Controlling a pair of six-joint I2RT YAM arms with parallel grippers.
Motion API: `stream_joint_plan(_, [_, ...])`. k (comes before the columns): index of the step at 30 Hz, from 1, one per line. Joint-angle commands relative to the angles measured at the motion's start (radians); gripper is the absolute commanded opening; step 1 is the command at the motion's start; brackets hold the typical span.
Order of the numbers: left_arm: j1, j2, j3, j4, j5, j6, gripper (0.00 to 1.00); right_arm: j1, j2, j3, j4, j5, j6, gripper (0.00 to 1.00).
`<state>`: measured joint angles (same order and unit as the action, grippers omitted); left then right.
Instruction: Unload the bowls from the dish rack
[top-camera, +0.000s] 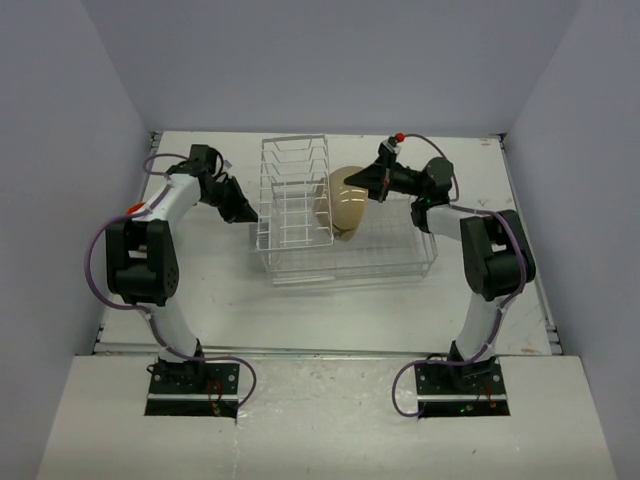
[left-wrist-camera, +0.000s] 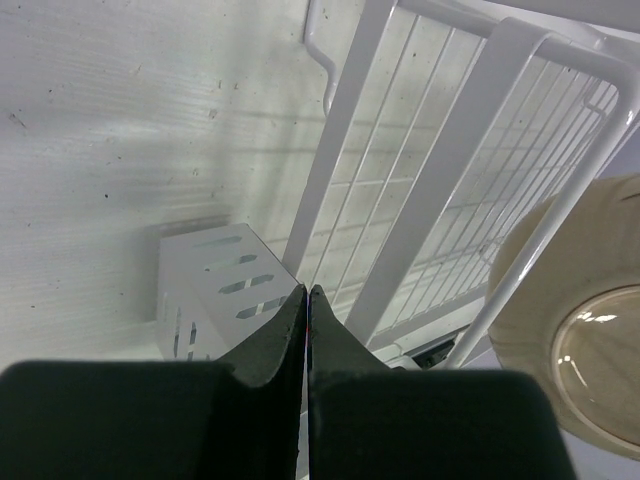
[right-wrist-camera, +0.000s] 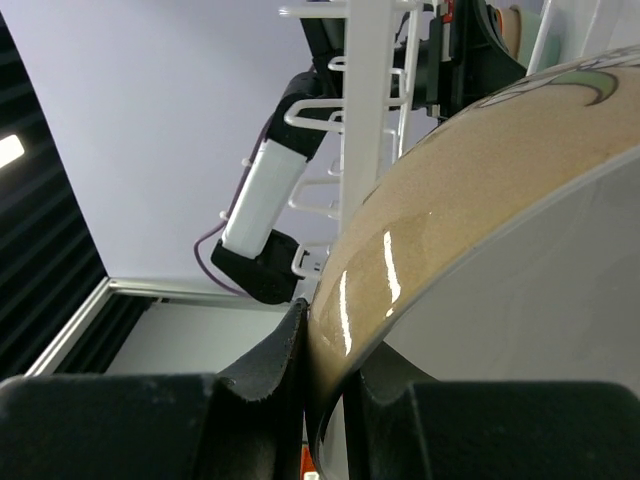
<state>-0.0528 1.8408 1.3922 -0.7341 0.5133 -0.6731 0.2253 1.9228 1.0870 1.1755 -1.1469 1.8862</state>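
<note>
The white wire dish rack (top-camera: 295, 200) stands mid-table, its tall slotted section on the left and its low basket on the right. A large tan bowl (top-camera: 345, 205) stands on edge over the basket, against the slotted section. My right gripper (top-camera: 358, 182) is shut on its rim; in the right wrist view the fingers (right-wrist-camera: 290, 340) pinch the glossy tan wall of the bowl (right-wrist-camera: 470, 200). My left gripper (top-camera: 245, 213) is shut and empty, just off the rack's left side. Its tips (left-wrist-camera: 307, 292) point at the rack's wires (left-wrist-camera: 440, 180), with the bowl (left-wrist-camera: 590, 340) behind them.
A small white slotted box (left-wrist-camera: 215, 285) hangs at the rack's left side, right by my left fingertips. Pale walls enclose the white table (top-camera: 200, 290) on three sides. My left arm (right-wrist-camera: 265, 200) shows beyond the rack in the right wrist view.
</note>
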Motion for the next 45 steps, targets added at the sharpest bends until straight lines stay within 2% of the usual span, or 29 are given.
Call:
stream_joint_plan(1, [0.007, -0.035, 0.005, 0.03, 0.037, -0.013, 0.0, -0.032, -0.14, 0.027, 0.472, 0.013, 0.051, 0.0])
stream_joint_plan(12, [0.007, -0.032, 0.021, 0.048, 0.047, -0.023, 0.0, -0.11, -0.243, -0.013, 0.28, -0.076, -0.038, 0.0])
stream_joint_plan(18, [0.007, -0.038, 0.013, 0.065, 0.05, -0.031, 0.0, -0.118, -0.294, 0.001, 0.021, -0.116, -0.206, 0.0])
stream_joint_plan(20, [0.007, -0.043, 0.01, 0.076, 0.05, -0.037, 0.0, -0.118, -0.327, 0.025, -0.194, -0.122, -0.298, 0.0])
stream_joint_plan(21, [0.007, -0.048, 0.004, 0.082, 0.051, -0.043, 0.0, -0.118, -0.34, 0.042, -0.302, -0.125, -0.429, 0.0])
stream_joint_plan(22, [0.007, -0.049, -0.002, 0.087, 0.057, -0.048, 0.0, -0.118, -0.363, 0.088, -0.54, -0.12, -0.512, 0.0])
stream_joint_plan(23, [0.007, -0.051, -0.007, 0.1, 0.06, -0.049, 0.0, -0.118, -0.369, 0.117, -0.651, -0.117, -0.667, 0.0])
stream_joint_plan(25, [0.007, -0.052, -0.022, 0.11, 0.062, -0.056, 0.01, -0.119, -0.372, 0.175, -0.869, -0.099, -0.758, 0.0])
stream_joint_plan(27, [0.007, -0.052, -0.028, 0.121, 0.067, -0.059, 0.01, -0.118, -0.38, 0.195, -0.925, -0.068, -0.818, 0.0])
stream_joint_plan(31, [0.007, -0.054, -0.035, 0.122, 0.064, -0.057, 0.01, -0.119, -0.381, 0.316, -1.254, -0.008, -0.999, 0.0])
stream_joint_plan(37, [0.007, -0.052, -0.03, 0.127, 0.062, -0.054, 0.01, -0.122, -0.377, 0.413, -1.445, 0.059, -1.111, 0.0])
stream_joint_plan(45, [0.007, -0.06, -0.027, 0.13, 0.062, -0.054, 0.01, -0.121, -0.4, 0.447, -1.544, 0.11, -1.165, 0.0])
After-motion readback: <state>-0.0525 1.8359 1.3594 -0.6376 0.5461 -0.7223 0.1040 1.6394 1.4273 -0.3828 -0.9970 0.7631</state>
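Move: The right gripper already holds the big bowl's rim; the bowl's middle hangs about 7 cm below the hand, 3 cm left and 1 cm back. The rack's open basket is centred roughly 8 cm right of this hand, 1 cm back and 20 cm below. The upper tier stands about 12 cm left, level ahead and 8 cm lower. From the left hand, the basket is some 31 cm right, 2 cm back and 4 cm below. Keep the right gripper's pinch on the bowl's rim and draw it right about 5 cm, away from the upper tier, rising some 4 cm and easing back a little. Then swing forward again and sink about 3 cm, still creeping right over the open basket, while tipping the fingertips down some 30 degrees and turning slightly clockwise. ##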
